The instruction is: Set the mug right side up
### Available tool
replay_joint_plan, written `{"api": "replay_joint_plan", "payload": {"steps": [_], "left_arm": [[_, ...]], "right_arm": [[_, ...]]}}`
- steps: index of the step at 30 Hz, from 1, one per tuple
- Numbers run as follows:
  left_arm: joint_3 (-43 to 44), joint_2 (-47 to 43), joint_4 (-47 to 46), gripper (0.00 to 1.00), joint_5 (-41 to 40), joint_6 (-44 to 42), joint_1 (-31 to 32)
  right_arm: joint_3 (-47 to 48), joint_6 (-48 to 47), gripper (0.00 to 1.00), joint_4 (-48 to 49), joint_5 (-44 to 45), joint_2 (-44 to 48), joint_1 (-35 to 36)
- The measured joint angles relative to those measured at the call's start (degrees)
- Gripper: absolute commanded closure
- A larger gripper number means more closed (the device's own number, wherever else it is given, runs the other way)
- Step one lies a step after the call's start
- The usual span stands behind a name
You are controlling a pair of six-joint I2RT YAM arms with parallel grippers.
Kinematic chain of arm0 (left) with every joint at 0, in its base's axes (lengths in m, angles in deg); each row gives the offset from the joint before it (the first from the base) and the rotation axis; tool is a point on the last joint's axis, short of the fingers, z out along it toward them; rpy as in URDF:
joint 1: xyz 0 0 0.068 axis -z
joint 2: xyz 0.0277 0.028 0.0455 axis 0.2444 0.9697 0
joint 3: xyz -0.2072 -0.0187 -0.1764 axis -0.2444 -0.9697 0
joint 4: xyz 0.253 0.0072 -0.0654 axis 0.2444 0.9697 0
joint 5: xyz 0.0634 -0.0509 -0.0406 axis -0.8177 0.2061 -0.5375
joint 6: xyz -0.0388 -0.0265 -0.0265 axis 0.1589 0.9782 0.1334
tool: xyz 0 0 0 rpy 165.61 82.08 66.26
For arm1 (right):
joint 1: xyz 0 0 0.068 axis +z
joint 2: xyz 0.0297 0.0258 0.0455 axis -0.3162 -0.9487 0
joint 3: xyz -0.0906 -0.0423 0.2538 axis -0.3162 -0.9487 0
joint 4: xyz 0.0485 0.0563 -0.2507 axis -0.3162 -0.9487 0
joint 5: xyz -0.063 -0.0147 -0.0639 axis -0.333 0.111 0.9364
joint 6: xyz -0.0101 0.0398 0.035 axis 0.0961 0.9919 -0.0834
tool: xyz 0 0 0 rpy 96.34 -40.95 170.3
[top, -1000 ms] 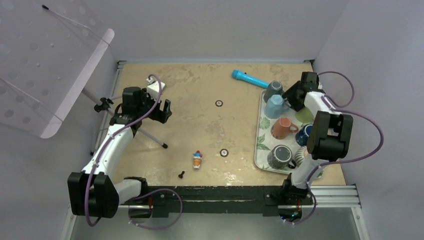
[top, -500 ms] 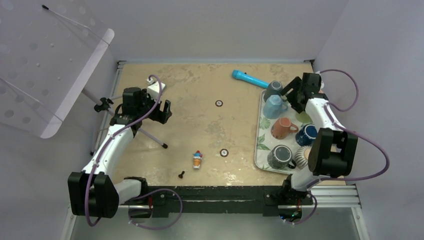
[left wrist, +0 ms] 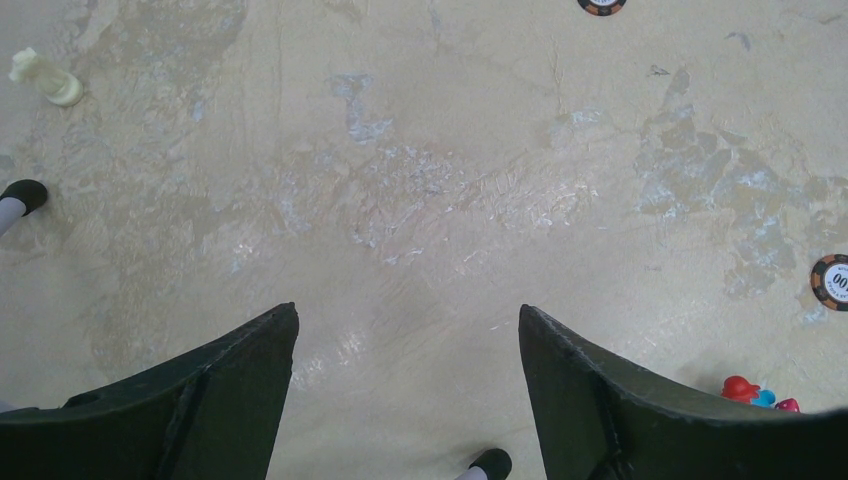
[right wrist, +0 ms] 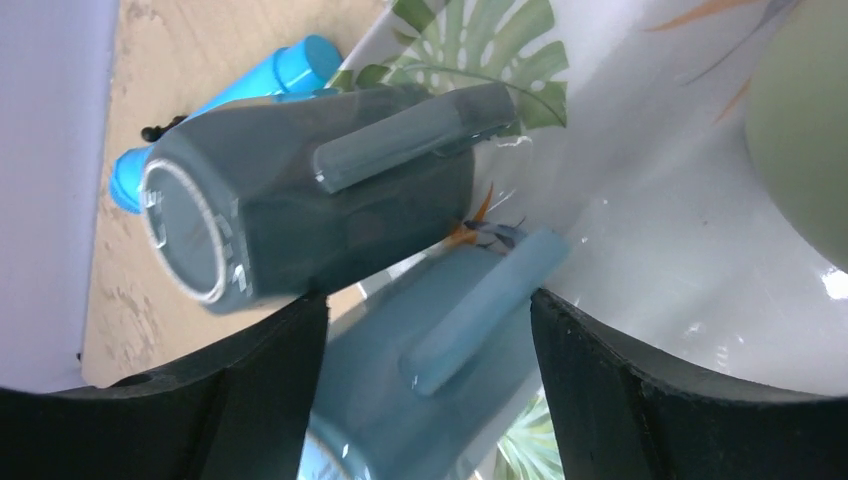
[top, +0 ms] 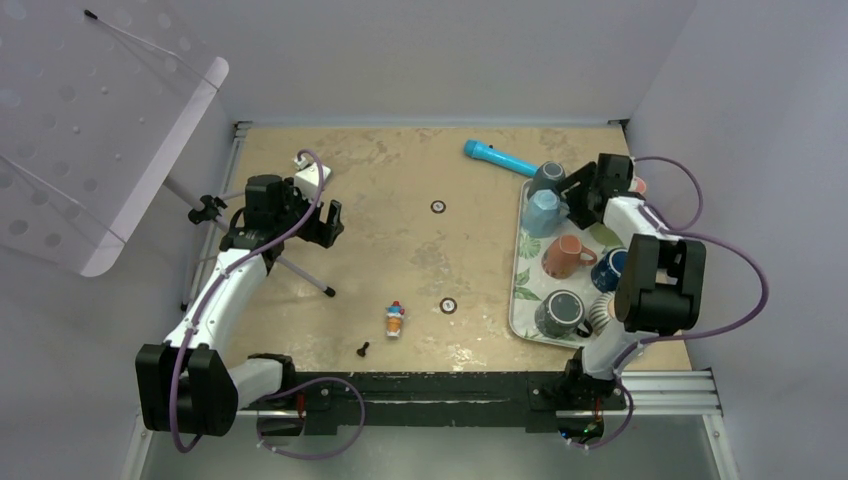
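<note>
A leaf-patterned tray [top: 527, 292] at the right holds several mugs. A light blue mug [top: 543, 210] stands at its far left, apparently base up, with a dark grey-blue mug [top: 547, 178] base up just behind it. My right gripper [top: 573, 195] hovers low beside them. In the right wrist view the light blue mug [right wrist: 400, 370], handle toward the camera, lies between the fingers of the open right gripper [right wrist: 430, 305], with a gap on the handle side. The dark mug [right wrist: 300, 200] sits beyond. My left gripper [top: 328, 222] is open over bare table [left wrist: 420, 180], holding nothing.
Also on the tray are an orange mug [top: 566, 256], a dark blue mug [top: 610, 268], a dark grey mug [top: 560, 313] and a green bowl [right wrist: 800, 130]. A blue tube [top: 498, 158] lies behind the tray. A small toy [top: 396, 318], a black pawn [top: 363, 349] and a tripod leg [top: 300, 272] are at the front left of the table.
My right wrist lifted, then came back down closer to the two far mugs, and its jaws widened. The light blue mug has shifted slightly left. The left arm has not moved.
</note>
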Motion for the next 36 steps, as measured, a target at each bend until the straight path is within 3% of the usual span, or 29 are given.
{"api": "replay_joint_plan", "payload": {"steps": [2, 11, 15, 25, 33, 36], "left_arm": [[0.0, 0.0, 0.0, 0.16, 0.0, -0.02, 0.0], [0.0, 0.0, 0.02, 0.16, -0.04, -0.63, 0.0], [0.0, 0.0, 0.02, 0.16, -0.04, -0.96, 0.0], [1.77, 0.37, 5.81, 0.16, 1.9, -3.08, 0.0], [14.08, 3.5, 20.63, 0.19, 13.09, -8.92, 0.0], [16.06, 3.85, 24.57, 0.15, 18.21, -9.25, 0.0]], "right_arm": [[0.37, 0.87, 0.29, 0.52, -0.17, -2.03, -0.09], [2.14, 0.98, 0.71, 0.07, -1.05, -6.29, -0.22], [2.45, 0.5, 1.0, -0.11, -2.54, -6.1, 0.0], [2.43, -8.39, 1.0, -0.81, -4.02, 0.39, 0.98], [0.61, -17.77, 1.0, 4.87, -10.47, 9.11, 8.79], [-0.26, -19.56, 1.0, 8.44, -14.64, 11.72, 12.66]]}}
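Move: The light-blue mug stands upside down with its middle about 6 cm to my right hand's left, level fore-and-aft and 5 cm lower. Its handle sits almost under my open fingers. The grey mug is roughly 8 cm ahead and 5 cm left; the green one 3 cm back and 10 cm right; the terracotta one 11 cm back and 1 cm left. From my left hand the light-blue mug lies some 48 cm right, 10 cm ahead and 12 cm lower. I sink my right hand about 3 cm, edging slightly forward, and pinch the light-blue mug's handle between my fingers. Keeping hold, I lift it and swing it left, ending some 13 cm left and 11 cm above my start, while the hand turns about 35 degrees counter-clockwise and the fingers tip upward. Late on, my empty left hand rises and draws back and right about 4 cm each, turning clockwise. ##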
